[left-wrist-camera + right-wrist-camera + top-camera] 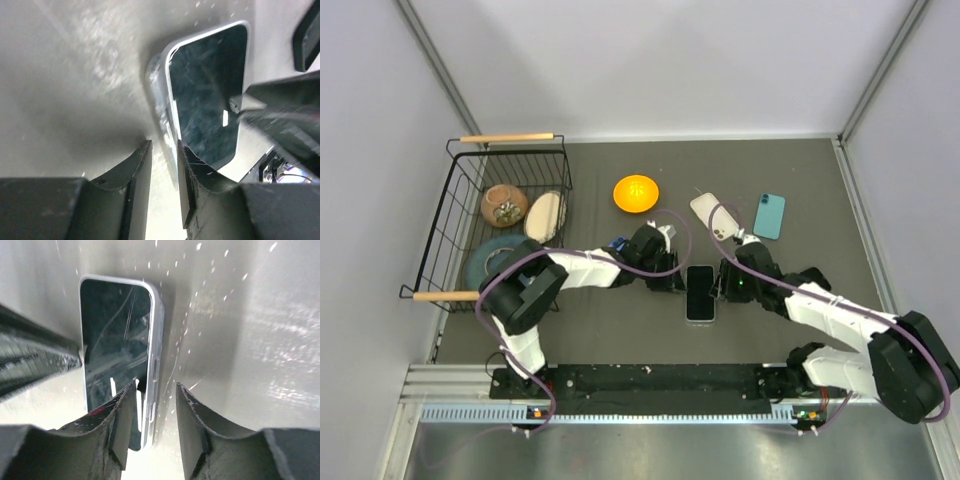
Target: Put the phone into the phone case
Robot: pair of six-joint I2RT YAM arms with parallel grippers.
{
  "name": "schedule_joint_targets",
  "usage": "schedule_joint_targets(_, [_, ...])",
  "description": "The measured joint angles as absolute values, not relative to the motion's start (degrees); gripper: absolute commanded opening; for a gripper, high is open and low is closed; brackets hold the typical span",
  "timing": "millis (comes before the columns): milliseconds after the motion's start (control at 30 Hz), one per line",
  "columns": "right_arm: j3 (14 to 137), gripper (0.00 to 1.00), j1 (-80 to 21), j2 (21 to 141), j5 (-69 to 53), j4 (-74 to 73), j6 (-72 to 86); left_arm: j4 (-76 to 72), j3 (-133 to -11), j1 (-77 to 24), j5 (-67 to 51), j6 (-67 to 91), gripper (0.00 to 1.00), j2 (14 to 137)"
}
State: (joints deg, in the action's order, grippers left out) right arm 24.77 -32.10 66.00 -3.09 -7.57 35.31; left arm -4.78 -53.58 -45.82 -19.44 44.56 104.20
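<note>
The phone (pixel 700 292) lies flat and face up on the table between both arms, its black screen (pixel 210 95) framed by the pale clear rim of the phone case (pixel 159 95). My left gripper (pixel 670 280) stands at its left side. In its wrist view the left gripper (pixel 164 147) is open, with the case's side edge in the gap and one finger (pixel 192 170) over the phone's side. My right gripper (pixel 725 285) is at the phone's right side. It (pixel 155 387) is open and straddles the case's side edge (pixel 154 365) without pinching it.
A black wire basket (pixel 450 215) with several round items stands at the left. An orange dish (pixel 636 193), a beige-backed phone (pixel 708 212) and a teal-backed phone (pixel 769 216) lie behind the arms. Each wrist view shows the other arm close by (pixel 280 115) (pixel 35 360).
</note>
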Motion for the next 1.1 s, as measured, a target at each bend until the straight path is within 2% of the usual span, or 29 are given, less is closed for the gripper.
schedule_joint_targets(33, [26.0, 0.33, -32.1, 65.6, -1.9, -9.4, 34.5, -4.5, -52.3, -45.8, -18.4, 44.1, 0.21, 103.2])
schedule_joint_targets(67, [27.5, 0.28, -32.1, 65.3, -0.5, -11.1, 33.8, -4.1, -51.3, -45.9, -18.0, 44.0, 0.11, 102.3])
schedule_joint_targets(133, [31.3, 0.20, -31.9, 65.0, 1.7, -13.1, 32.4, -3.4, -48.6, -46.3, -16.6, 43.2, 0.00, 99.7])
schedule_joint_targets(233, [36.4, 0.01, -31.5, 65.6, 4.1, -13.3, 30.3, -2.7, -45.3, -48.0, -15.1, 42.1, 0.00, 95.9])
schedule_joint_targets(267, [38.3, 0.00, -31.3, 66.5, 5.0, -13.3, 29.7, -2.7, -44.3, -49.2, -14.6, 41.8, 0.00, 94.6])
schedule_joint_targets(700, [50.2, 0.00, -29.4, 88.0, 6.4, -12.8, 24.6, -9.1, -42.1, -64.8, -12.6, 41.8, 0.00, 91.2])
schedule_joint_targets(1100, [48.8, 0.00, -28.9, 89.9, 1.4, -9.3, 25.5, -14.7, -42.5, -67.3, -12.5, 42.0, 0.00, 98.8])
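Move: Lying between the two open grippers is the phone in its clear case: its middle is about 4 cm right of the left hand, 1 cm back, and about 4 cm left of the right hand, 2 cm ahead. It is some 2 cm below both. From the left hand, the blue phone sits 7 cm ahead, 18 cm left. From the right hand, the beige case is about 22 cm straight ahead and the teal phone 22 cm ahead, 14 cm right. Leaving the phone's long sides, both hands shut their fingers and swing to its short ends. The left swerves out to its left, then goes back about 14 cm and in to the right, turning clockwise some 20 degrees and finally sinking behind the near end. The right arcs 7 cm up and forward about 11 cm, then lowers just beyond the far end. ##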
